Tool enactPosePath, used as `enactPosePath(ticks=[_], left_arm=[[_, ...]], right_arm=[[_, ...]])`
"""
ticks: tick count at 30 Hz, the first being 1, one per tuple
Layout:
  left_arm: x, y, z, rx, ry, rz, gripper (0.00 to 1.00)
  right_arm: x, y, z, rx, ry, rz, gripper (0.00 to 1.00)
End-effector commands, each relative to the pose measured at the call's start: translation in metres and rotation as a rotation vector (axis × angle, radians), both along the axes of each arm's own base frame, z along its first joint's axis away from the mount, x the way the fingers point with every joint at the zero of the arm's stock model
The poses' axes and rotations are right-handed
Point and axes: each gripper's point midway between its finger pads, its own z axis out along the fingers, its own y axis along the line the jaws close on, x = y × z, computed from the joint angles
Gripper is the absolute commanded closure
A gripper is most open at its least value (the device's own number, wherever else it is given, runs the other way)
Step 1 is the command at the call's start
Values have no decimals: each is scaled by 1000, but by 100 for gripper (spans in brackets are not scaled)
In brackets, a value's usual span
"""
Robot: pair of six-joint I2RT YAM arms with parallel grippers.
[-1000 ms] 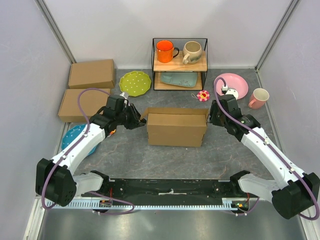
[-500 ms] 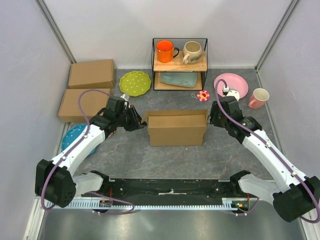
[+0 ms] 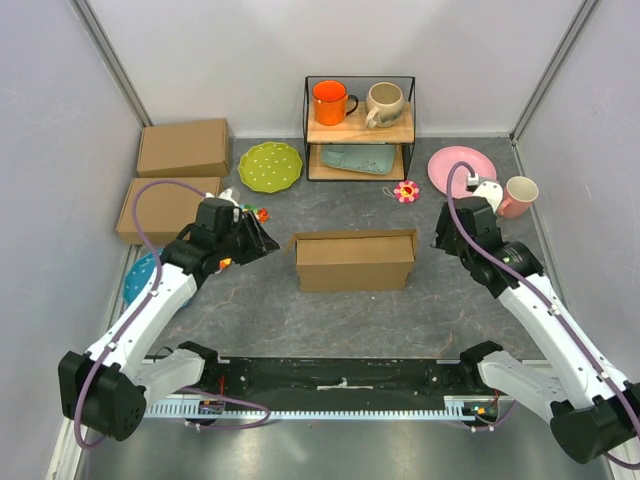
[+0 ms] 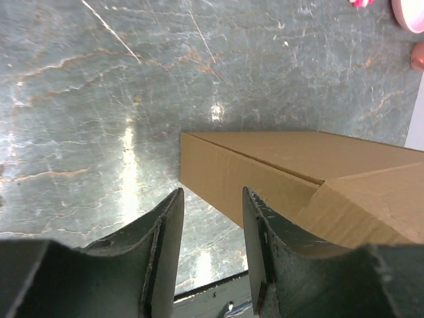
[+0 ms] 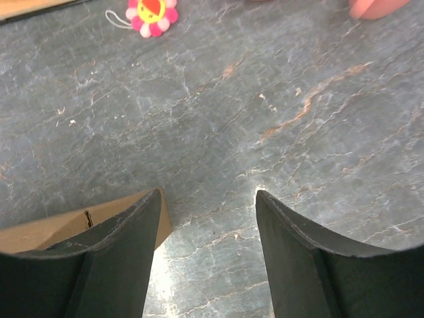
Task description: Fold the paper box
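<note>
The paper box (image 3: 355, 260) lies folded into a shallow brown cardboard box in the middle of the table, lid down. My left gripper (image 3: 266, 240) hovers a little left of its left end, open and empty. In the left wrist view that gripper (image 4: 212, 192) points at the box's corner (image 4: 265, 172) without touching it. Off the box's right end, my right gripper (image 3: 440, 238) is open and empty too. The right wrist view shows this gripper (image 5: 209, 193) over bare table, with a box corner (image 5: 66, 228) behind its left finger.
Two ready-made brown boxes (image 3: 183, 147) (image 3: 165, 208) sit at the far left, a blue plate (image 3: 148, 275) under my left arm. A green plate (image 3: 270, 166), a wire shelf (image 3: 360, 128) with mugs, a flower toy (image 3: 405, 191), a pink plate (image 3: 458, 170) and a pink mug (image 3: 518, 196) line the back.
Both grippers have let go of the box ends, opened wider and drawn back outward. The box has settled flatter, its lid now down.
</note>
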Motion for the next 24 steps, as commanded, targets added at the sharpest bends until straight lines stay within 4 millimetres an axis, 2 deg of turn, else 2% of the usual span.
enactPosePath(ticks=[1,2,3,4,6,8,9,12,14,15,17,21,24], left_arm=[[5,21,9,69,-61,22,52],[5,27,10,80,-60,38,52],[4,31,15,84,-77,51,52],[6,38,18,103,-95,79,52],[6,47,27,117,-129,119,52],[5,53,43,114,-193,148,52],[6,53,51,106,-239,145,52],[7,50,86,49,-414,126,52],[-6,29,104,-30,-529,-6,50],[-7,21,123,-55,-633,-67,50],[-17,9,127,-84,-670,-164,50],[-19,7,123,-63,-676,-197,49],[-22,5,127,-77,-710,-212,49]], right_arm=[[0,-15,40,-28,-92,-45,33],[-1,-15,46,-17,-108,-42,33],[-3,-6,54,15,-129,11,34],[-10,1,71,62,-190,65,35],[-17,27,97,145,-290,228,36],[-30,34,120,201,-395,301,36],[-38,46,125,226,-407,378,36],[-43,56,121,243,-389,439,35],[-46,63,118,256,-377,483,35],[-47,66,113,259,-363,496,35],[-49,68,105,249,-324,520,34],[-44,72,79,228,-226,533,34],[-41,74,69,236,-204,521,34]])
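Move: The paper box stands between the two open hands: its middle is about 22 cm to the left hand's right, 2 cm back and 8 cm lower; its left flap sticks out some 5 cm right of that hand, level ahead, 2 cm lower. From the right hand the box's middle lies about 22 cm left, 2 cm back and 9 cm below, the flower toy 25 cm ahead, 8 cm left and 13 cm below. The box stays untouched while both hands, fingers open, draw up from its ends. The left swings out left, then rises about 12 cm, swinging most of the way back, fingers tipping up some 35 degrees. The right lifts about as high while pulling back 4 cm, then sinks a little, swinging left to the box's right end and turning counter-clockwise. ##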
